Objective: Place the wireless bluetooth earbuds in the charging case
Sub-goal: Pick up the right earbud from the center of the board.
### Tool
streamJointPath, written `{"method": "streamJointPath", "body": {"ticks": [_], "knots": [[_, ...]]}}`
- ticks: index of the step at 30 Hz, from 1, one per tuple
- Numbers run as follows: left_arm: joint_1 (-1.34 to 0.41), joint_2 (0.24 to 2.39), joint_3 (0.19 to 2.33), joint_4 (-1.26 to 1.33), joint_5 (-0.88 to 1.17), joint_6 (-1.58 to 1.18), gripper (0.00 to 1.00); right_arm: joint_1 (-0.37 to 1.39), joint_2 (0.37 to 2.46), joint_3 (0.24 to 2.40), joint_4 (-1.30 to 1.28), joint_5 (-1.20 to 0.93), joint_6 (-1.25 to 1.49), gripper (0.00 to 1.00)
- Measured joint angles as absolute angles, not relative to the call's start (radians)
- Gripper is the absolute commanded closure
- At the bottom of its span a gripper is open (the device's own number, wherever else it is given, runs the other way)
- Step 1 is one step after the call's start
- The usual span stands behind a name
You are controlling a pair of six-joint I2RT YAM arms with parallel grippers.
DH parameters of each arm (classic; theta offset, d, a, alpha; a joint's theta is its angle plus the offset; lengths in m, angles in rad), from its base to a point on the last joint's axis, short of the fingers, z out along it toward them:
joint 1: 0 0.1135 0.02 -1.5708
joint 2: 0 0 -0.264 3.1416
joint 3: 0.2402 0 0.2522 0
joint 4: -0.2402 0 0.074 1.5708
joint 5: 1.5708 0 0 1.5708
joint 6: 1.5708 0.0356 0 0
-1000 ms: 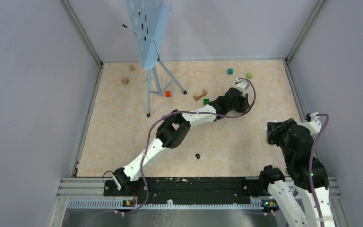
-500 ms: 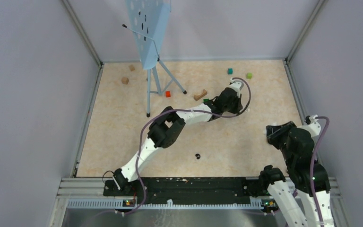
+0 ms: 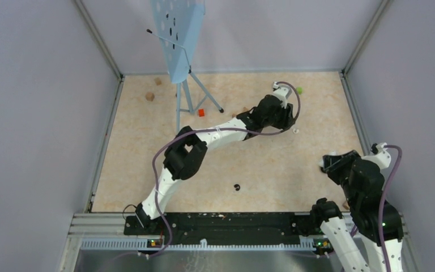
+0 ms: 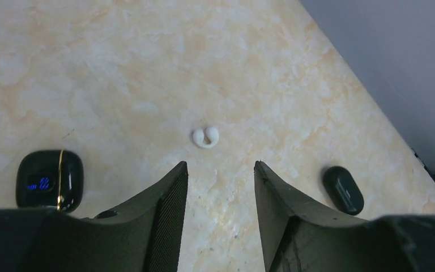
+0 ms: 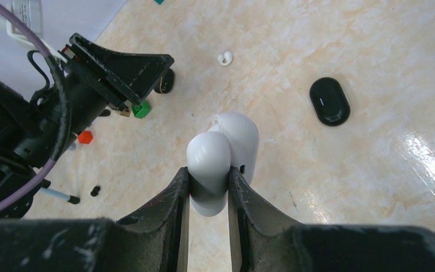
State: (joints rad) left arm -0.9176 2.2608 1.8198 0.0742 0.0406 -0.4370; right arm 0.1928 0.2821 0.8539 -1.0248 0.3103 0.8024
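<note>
The white wireless bluetooth earbuds (image 4: 205, 137) lie together on the table just beyond my left gripper (image 4: 221, 170), whose jaws stand open and empty above the surface. From above, the white earbuds (image 3: 295, 131) sit just right of the left gripper (image 3: 288, 120) right of centre. My right gripper (image 5: 208, 173) is shut on the white charging case (image 5: 224, 150), held over the table at the right (image 3: 323, 164). Tiny black earbuds (image 3: 237, 187) lie near the table's front middle.
A black case with a blue display (image 4: 49, 179) and a black oval case (image 4: 343, 190) flank the white earbuds. A blue stand (image 3: 178, 39) on a tripod occupies the back left. Green (image 3: 299, 90), red (image 3: 201, 113) and wooden (image 3: 149, 96) blocks are scattered at the back.
My left gripper closed, then opened, and its arm swung toward the back of the table. The right arm drew back toward the near edge, still holding the white case.
</note>
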Motion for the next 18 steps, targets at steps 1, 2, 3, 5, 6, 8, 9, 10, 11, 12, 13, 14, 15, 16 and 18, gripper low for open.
{"method": "streamJointPath", "body": {"ticks": [1, 2, 3, 5, 6, 8, 9, 10, 11, 12, 13, 14, 15, 16, 18], "knots": [[-0.918, 2.280, 1.856, 0.051, 0.040, -0.437, 0.47, 0.193, 0.282, 0.856, -1.026, 0.315, 0.798, 1.00], [-0.918, 2.310, 1.907, 0.027, 0.039, -0.439, 0.47, 0.193, 0.282, 0.858, -1.028, 0.321, 0.793, 1.00], [-0.918, 2.350, 1.970, 0.000, 0.039, -0.440, 0.47, 0.193, 0.282, 0.859, -1.028, 0.325, 0.788, 1.00], [-0.918, 2.417, 2.062, -0.027, 0.039, -0.443, 0.47, 0.193, 0.282, 0.859, -1.028, 0.330, 0.781, 1.00], [-0.918, 2.447, 2.091, -0.031, 0.036, -0.445, 0.46, 0.193, 0.282, 0.859, -1.028, 0.332, 0.778, 1.00], [-0.918, 2.484, 2.110, -0.038, 0.033, -0.447, 0.44, 0.193, 0.282, 0.859, -1.028, 0.334, 0.776, 1.00], [-0.920, 2.501, 2.110, -0.040, 0.027, -0.447, 0.40, 0.193, 0.282, 0.859, -1.029, 0.335, 0.774, 1.00], [-0.921, 2.517, 2.111, -0.042, 0.016, -0.446, 0.35, 0.193, 0.282, 0.859, -1.029, 0.335, 0.769, 1.00], [-0.923, 2.532, 2.111, -0.046, 0.005, -0.443, 0.31, 0.193, 0.282, 0.859, -1.028, 0.335, 0.767, 1.00], [-0.923, 2.545, 2.112, -0.050, -0.001, -0.439, 0.29, 0.193, 0.282, 0.859, -1.028, 0.335, 0.765, 1.00], [-0.925, 2.558, 2.112, -0.054, -0.011, -0.437, 0.28, 0.193, 0.282, 0.859, -1.028, 0.335, 0.762, 1.00], [-0.928, 2.571, 2.115, -0.051, -0.022, -0.430, 0.27, 0.193, 0.282, 0.859, -1.028, 0.334, 0.760, 1.00], [-0.931, 2.579, 2.130, -0.043, -0.027, -0.426, 0.26, 0.193, 0.283, 0.859, -1.027, 0.334, 0.760, 1.00], [-0.934, 2.584, 2.141, -0.045, -0.037, -0.416, 0.26, 0.193, 0.284, 0.859, -1.026, 0.334, 0.760, 1.00], [-0.946, 2.595, 2.164, -0.047, -0.057, -0.395, 0.29, 0.193, 0.284, 0.859, -1.023, 0.329, 0.760, 1.00]]}}
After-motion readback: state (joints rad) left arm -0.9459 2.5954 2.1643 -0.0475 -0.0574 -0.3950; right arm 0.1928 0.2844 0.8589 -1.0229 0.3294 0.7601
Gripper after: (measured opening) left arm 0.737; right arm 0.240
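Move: The right earbud, white, lies about 5 cm ahead of the left hand, 5 cm to its right and 13 cm below. The black square case is some 9 cm ahead and 8 cm left of that hand; the black oval case is roughly 10 cm back and 17 cm right, both also on the table. From the right hand, still holding the white case, the earbud is about 27 cm ahead, 12 cm left and 22 cm below. Left hand sinks about 9 cm, easing 4 cm forward-right towards the white earbud as its fingers open wider. ##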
